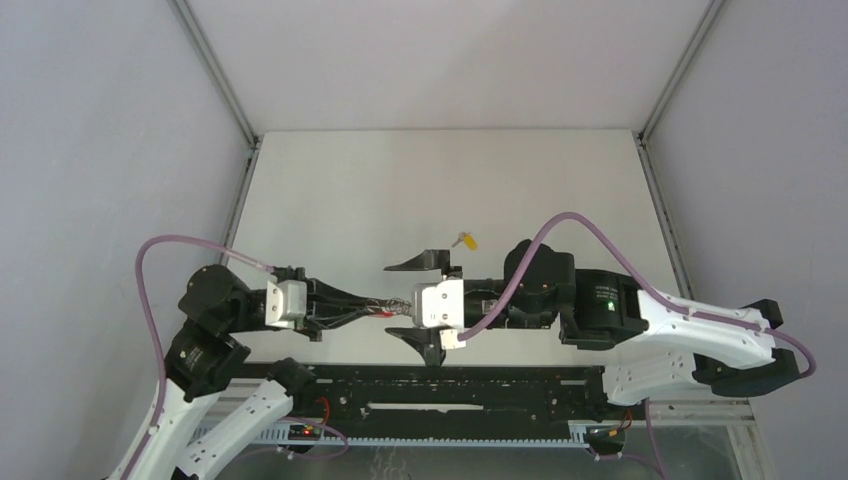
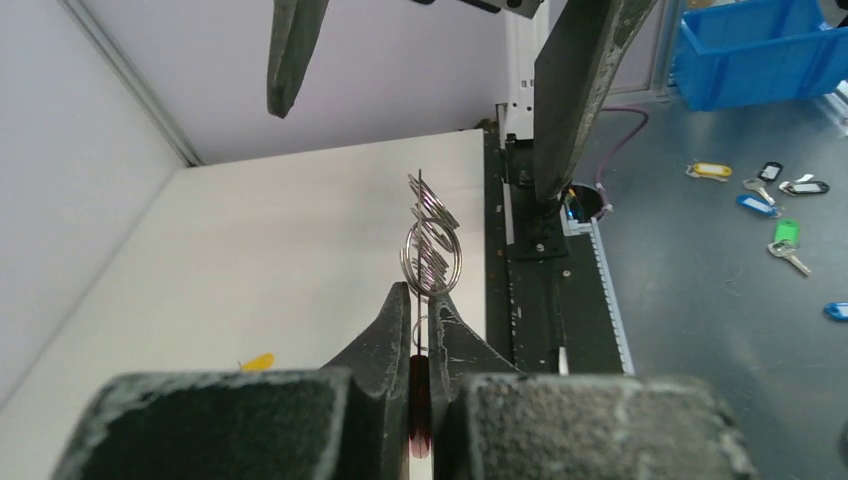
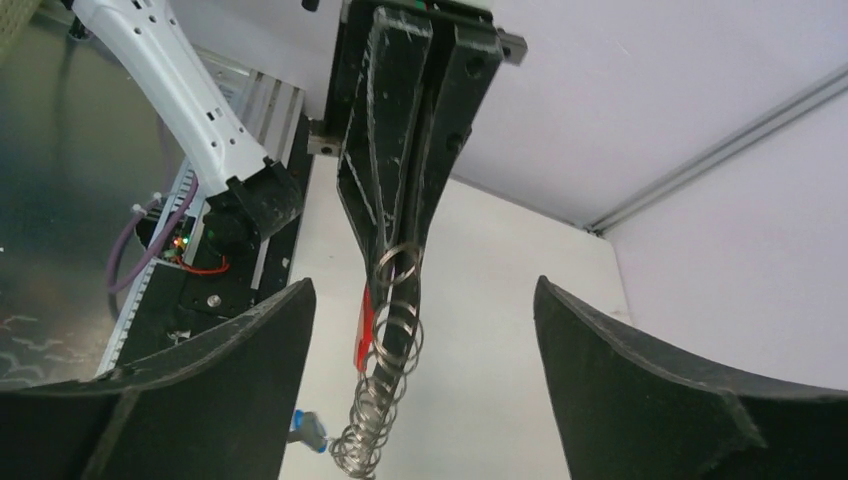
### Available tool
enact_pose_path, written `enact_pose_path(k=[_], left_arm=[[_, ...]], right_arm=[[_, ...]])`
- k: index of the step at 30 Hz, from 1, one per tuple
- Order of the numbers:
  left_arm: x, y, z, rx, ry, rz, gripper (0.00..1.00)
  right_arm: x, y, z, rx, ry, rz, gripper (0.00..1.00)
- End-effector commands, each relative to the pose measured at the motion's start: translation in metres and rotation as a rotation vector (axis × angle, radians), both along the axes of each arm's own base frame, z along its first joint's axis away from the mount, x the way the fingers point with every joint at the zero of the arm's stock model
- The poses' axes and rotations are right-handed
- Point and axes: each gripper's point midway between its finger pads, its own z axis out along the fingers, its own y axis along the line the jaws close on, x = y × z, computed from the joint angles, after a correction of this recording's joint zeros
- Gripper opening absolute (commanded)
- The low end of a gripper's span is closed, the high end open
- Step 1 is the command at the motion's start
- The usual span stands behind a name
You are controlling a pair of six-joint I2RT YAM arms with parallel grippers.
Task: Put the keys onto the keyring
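Observation:
My left gripper (image 1: 372,306) (image 2: 421,295) is shut on the keyring's red tag (image 2: 420,400) (image 3: 366,325). The keyring (image 1: 392,306), a chain of several grey metal rings (image 2: 430,240) (image 3: 385,390), sticks out past the fingertips. My right gripper (image 1: 390,300) (image 3: 422,285) faces it, wide open, one finger on each side of the rings and nothing held. The blue-headed key (image 3: 305,430) lies on the table below, apart from the chain. The yellow key (image 1: 465,241) (image 2: 257,362) lies alone on the table behind the right gripper.
A black rail (image 1: 450,385) runs along the table's near edge under both grippers. The left wrist view shows a blue bin (image 2: 760,50) and several tagged keys (image 2: 775,190) on the floor beyond the table. Grey walls enclose the table (image 1: 400,190) on three sides.

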Motion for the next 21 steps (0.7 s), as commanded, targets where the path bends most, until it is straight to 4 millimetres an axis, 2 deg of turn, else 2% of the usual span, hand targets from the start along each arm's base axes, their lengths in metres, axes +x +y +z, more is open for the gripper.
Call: enact_pose_path(k=[1,4,9,15,21], left_arm=[[-0.005,-0.003,-0.005,0.011,0.062,-0.040,0.00],[-0.007,-0.002,-0.004,0.012,0.053,-0.046,0.00],[-0.006,0.001,-0.007,0.029,0.012,-0.033,0.00],[-0.002,0.002,-0.011,0.046,-0.031,-0.011,0.00],[0.000,0.002,-0.011,0.051,-0.047,-0.008,0.00]], right_arm=[[-0.011,0.001,0.015,0.001,-0.024,0.089,0.82],[-0.010,0.002,0.010,-0.029,0.062,0.121,0.66],[-0.015,-0.003,0.006,-0.062,0.239,0.193,0.57],[-0.009,-0.003,0.001,-0.076,0.398,0.168,0.58],[-0.010,0.007,-0.014,-0.100,0.465,0.161,0.57]])
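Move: The left hand holds the keyring, whose middle lies about 4 cm to that hand's right, level with it. From the right hand, the keyring is some 1 cm left, 1 cm back and 4 cm below. The blue key hangs about 3 cm back and 9 cm below the right hand. The yellow key lies on the table, roughly 25 cm ahead, 11 cm right and 40 cm below it. Right hand sinks about 2 cm, rolling some 20 degrees, fingers partly closing over the keyring the left hand likewise lowers. ##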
